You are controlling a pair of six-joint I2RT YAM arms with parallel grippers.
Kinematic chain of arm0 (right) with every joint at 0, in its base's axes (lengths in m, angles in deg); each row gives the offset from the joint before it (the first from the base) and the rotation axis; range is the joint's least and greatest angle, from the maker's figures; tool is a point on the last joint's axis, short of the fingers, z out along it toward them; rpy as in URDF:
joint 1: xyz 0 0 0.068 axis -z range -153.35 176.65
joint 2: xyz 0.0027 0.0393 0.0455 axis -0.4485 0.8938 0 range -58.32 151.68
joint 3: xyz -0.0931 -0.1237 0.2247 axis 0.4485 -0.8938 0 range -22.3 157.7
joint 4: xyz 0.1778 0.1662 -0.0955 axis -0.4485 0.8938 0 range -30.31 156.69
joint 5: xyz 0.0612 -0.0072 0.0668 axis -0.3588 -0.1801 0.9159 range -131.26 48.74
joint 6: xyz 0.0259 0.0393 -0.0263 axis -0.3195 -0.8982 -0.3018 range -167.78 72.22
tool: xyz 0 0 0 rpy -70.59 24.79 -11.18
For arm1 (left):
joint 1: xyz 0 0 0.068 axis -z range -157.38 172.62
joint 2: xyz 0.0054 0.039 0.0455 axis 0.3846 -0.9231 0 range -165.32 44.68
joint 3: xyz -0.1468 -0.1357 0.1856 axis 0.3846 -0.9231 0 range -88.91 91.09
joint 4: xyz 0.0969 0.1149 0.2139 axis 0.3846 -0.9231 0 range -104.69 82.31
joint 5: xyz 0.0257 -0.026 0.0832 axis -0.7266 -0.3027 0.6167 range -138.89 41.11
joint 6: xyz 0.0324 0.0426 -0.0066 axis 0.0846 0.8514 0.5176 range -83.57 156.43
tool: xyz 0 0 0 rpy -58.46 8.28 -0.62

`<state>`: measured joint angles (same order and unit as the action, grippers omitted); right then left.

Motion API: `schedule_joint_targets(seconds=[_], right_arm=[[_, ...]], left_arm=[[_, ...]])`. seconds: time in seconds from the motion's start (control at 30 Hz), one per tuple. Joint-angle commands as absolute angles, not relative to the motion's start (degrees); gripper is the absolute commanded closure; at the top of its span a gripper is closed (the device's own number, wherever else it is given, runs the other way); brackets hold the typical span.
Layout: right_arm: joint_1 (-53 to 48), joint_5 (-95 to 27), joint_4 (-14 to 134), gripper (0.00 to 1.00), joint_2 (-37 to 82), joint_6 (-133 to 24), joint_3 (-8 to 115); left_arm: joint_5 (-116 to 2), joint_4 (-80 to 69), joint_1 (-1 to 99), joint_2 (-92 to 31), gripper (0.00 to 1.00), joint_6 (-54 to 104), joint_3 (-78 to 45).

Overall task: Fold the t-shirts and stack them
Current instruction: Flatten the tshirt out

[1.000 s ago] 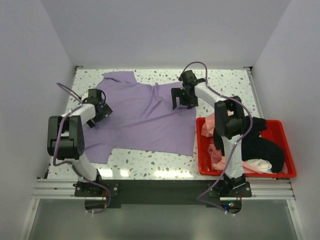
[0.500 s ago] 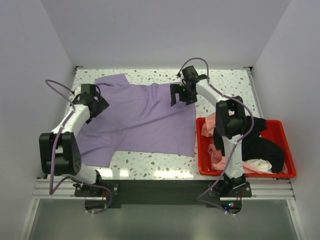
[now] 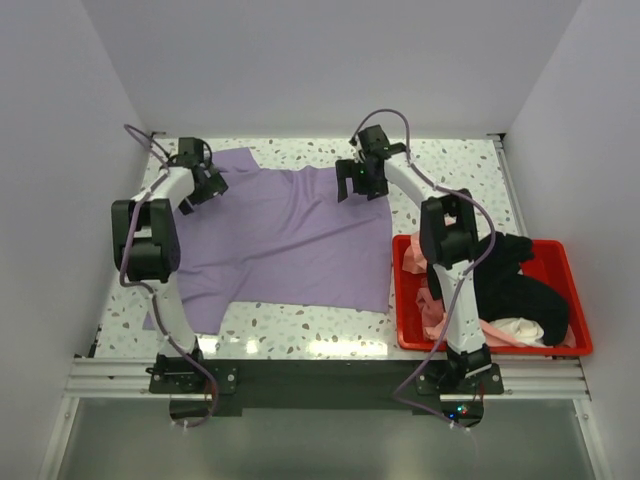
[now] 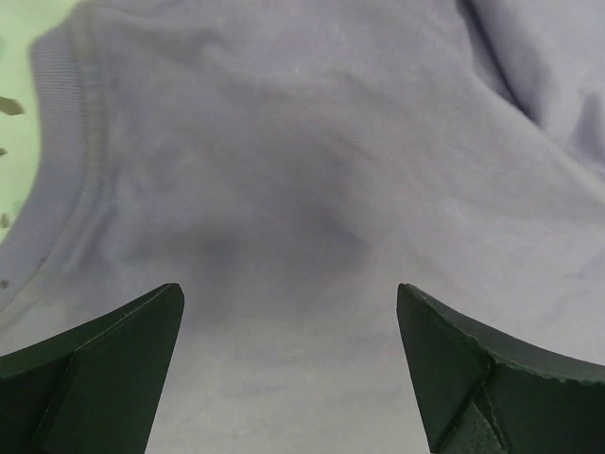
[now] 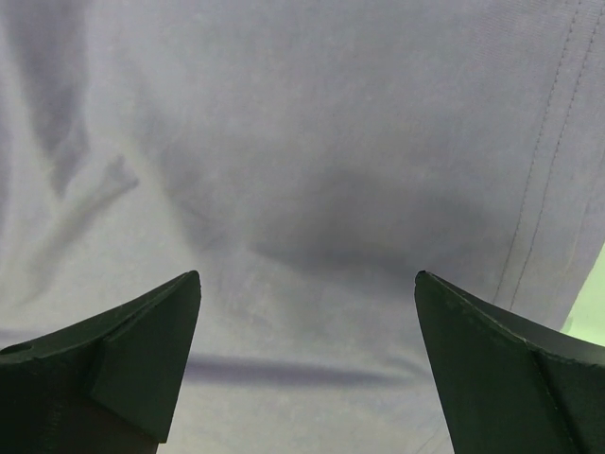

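Note:
The lavender-purple t-shirt (image 3: 285, 235) lies spread on the speckled table. My left gripper (image 3: 207, 184) hovers open over its far left shoulder. In the left wrist view the left gripper (image 4: 288, 293) has only purple cloth (image 4: 312, 170) between its fingers, with a ribbed edge (image 4: 66, 142) at the left. My right gripper (image 3: 358, 186) is open over the shirt's far right corner. The right wrist view shows the right gripper (image 5: 307, 279) above flat cloth, with a stitched hem (image 5: 558, 142) to its right. The salmon-pink (image 3: 437, 318), black (image 3: 520, 290) and white (image 3: 518, 328) t-shirts lie heaped in the bin.
The red plastic bin (image 3: 500, 350) stands at the table's near right, beside the right arm's base. White walls close in the table on the left, back and right. A bare strip of speckled table (image 3: 300, 320) runs along the near edge.
My left gripper has swung from the shirt's left middle up to its far left shoulder. The right gripper has moved slightly farther back and left. Both stayed open.

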<state>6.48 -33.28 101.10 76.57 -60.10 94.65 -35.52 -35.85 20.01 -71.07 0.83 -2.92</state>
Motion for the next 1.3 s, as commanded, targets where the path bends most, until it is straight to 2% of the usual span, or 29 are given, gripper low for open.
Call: schedule_joint_targets(seconds=[0.0,0.4,0.7,0.9,1.07,1.27], right_arm=[[6.70,-36.16,103.02,0.01,78.96,-58.95,98.89],[6.87,-38.53,106.62,0.01,89.85,-58.16,109.35],[8.71,-36.44,101.27,0.01,95.40,-59.47,116.74],[9.95,-33.27,96.43,0.01,97.86,-60.53,120.61],[10.21,-30.99,94.15,0.01,95.24,-61.58,120.70],[9.95,-28.87,93.96,0.01,86.27,-60.44,118.06]], left_arm=[[-38.51,-35.20,19.63,-73.44,0.00,5.40,1.52],[-36.84,-40.38,18.93,-89.16,0.00,7.33,14.79],[-41.76,-41.79,17.61,-97.52,0.00,7.25,26.48],[-44.76,-39.07,16.99,-97.79,0.00,7.51,28.68],[-45.46,-41.87,16.82,-96.48,0.00,7.77,32.20],[-43.18,-42.84,16.82,-83.05,0.00,8.04,25.27]])
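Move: The purple t-shirt lies spread under both hands, about 3 cm below them; its middle is some 14 cm back and 20 cm right of the left hand, and 14 cm back and 18 cm left of the right hand. Its far sleeve is about 12 cm ahead and 9 cm right of the left hand. The red bin's middle is roughly 29 cm back and 34 cm right of the right hand. Both open hands sink onto the t-shirt and drag it forward about 10 cm towards the table's far edge. ##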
